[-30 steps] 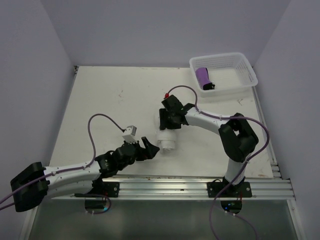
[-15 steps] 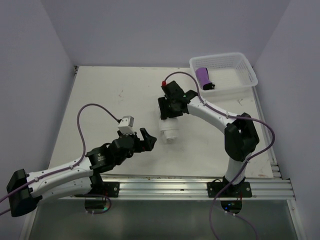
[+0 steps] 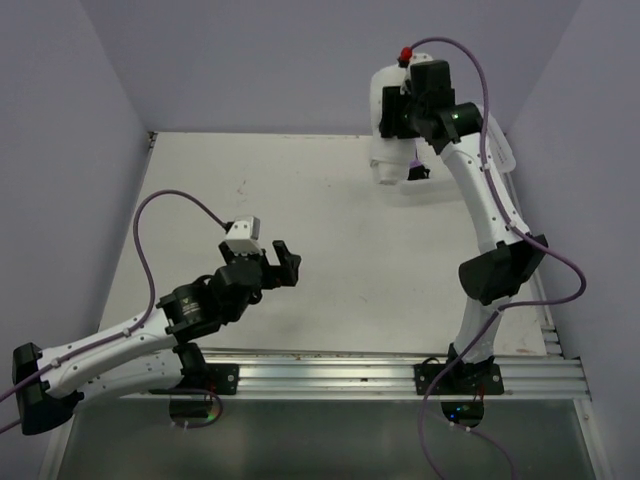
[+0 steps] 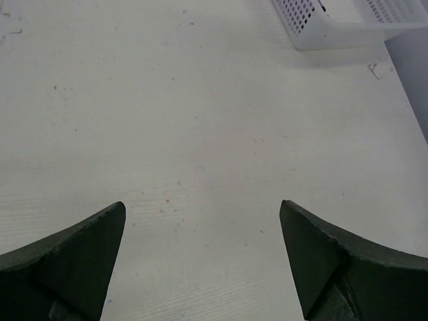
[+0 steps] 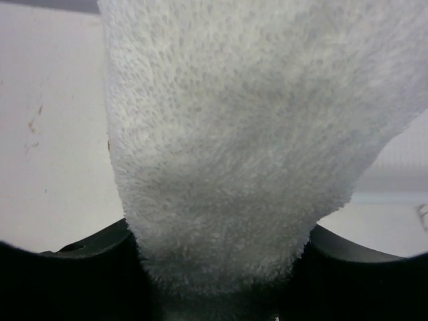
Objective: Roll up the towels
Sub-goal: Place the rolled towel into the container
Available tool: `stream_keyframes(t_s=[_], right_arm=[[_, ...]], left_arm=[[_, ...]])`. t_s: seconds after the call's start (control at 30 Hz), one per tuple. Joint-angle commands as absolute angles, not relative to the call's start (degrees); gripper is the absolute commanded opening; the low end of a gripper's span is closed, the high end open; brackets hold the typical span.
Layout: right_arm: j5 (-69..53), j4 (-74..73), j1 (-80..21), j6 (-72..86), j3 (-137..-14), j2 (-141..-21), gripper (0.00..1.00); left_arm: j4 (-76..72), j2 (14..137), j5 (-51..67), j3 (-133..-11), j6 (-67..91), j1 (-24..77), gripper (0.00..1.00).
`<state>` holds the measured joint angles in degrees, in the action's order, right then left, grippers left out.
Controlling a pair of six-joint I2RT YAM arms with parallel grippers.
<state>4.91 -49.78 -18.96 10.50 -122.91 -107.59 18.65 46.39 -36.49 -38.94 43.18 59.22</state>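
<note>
The white towel (image 3: 386,128), rolled into a thick bundle, hangs high in the air at the back right. My right gripper (image 3: 398,108) is shut on it. In the right wrist view the fluffy white towel (image 5: 234,134) fills the frame, pinched between the dark fingers of the right gripper (image 5: 217,249). Of the purple towel only a dark edge (image 3: 418,173) shows below the bundle; the rest is hidden. My left gripper (image 3: 283,264) hovers well above the table's front middle, open and holding nothing, and the left gripper (image 4: 200,224) has only bare table between its fingers.
The white perforated basket (image 3: 506,152) stands at the back right corner, mostly hidden behind the raised right arm; its corner (image 4: 334,30) appears at the top of the left wrist view. A metal rail (image 3: 330,370) runs along the near edge.
The right arm has lifted the rolled white towel off the table's middle, up and back toward the basket. The left gripper has opened wider and drawn slightly left.
</note>
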Motion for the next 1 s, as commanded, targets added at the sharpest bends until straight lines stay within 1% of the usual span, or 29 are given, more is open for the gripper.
stream_keyframes(t_s=[0.0, 0.07, 0.17, 0.27, 0.4, 0.63, 0.8, 0.97], right_arm=[[10.01, -53.00, -16.45, 2.13, -135.33, -113.10, 0.00], [13.60, -51.69, -14.07, 0.45, -139.37, -116.35, 0.00], [15.74, -46.51, -11.61, -1.67, -139.84, -118.38, 0.00], [19.32, -41.41, -10.99, -2.89, -139.57, -121.72, 0.00], [26.87, -40.43, -10.99, -2.73, -143.26, -129.53, 0.00], [36.55, -32.88, -10.20, -1.76, -138.69, -132.71, 0.00], [37.53, -29.98, -9.49, 0.17, -136.85, -134.21, 0.00], [37.62, -27.34, -9.49, 1.32, -137.02, -136.31, 0.00]], left_arm=[[20.13, 47.72, -41.39, -42.54, 37.01, 58.36, 0.99], [19.69, 48.43, -41.83, -42.89, 35.78, 57.92, 1.00], [19.16, 49.13, -42.28, -42.89, 33.67, 56.78, 0.99], [18.11, 50.27, -41.92, -42.63, 31.73, 55.73, 1.00], [16.88, 52.55, -41.40, -42.19, 30.06, 54.41, 1.00], [14.15, 56.07, -35.16, -41.57, 28.92, 51.07, 1.00], [12.66, 57.22, -30.94, -41.22, 28.65, 48.00, 1.00], [12.04, 57.48, -29.53, -40.78, 28.74, 46.50, 0.99]])
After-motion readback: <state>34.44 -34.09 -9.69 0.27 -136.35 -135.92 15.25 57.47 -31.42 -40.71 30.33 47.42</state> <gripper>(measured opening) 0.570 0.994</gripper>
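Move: The right hand already holds the rolled white towel high up, and the container's middle lies about 12 cm ahead of it, 17 cm to its right and some 27 cm below. In the container's left part, the purple towel lies some 10 cm ahead of that hand, 8 cm to its right and about 27 cm below. From the empty left hand, the container is roughly 39 cm ahead, 33 cm to the right and 16 cm below. Keeping its grip on the white towel, the right hand sweeps about 15 cm to the right and as far forward, climbing some 4 cm before it sinks roughly 16 cm past the purple towel's right side to above the container's middle, and rises a touch at the end, while the wrist turns some 30 degrees clockwise and rolls its left side down. The open, empty left hand drifts about 5 cm forward and a little left, sinking slightly and rolling its left side up. ##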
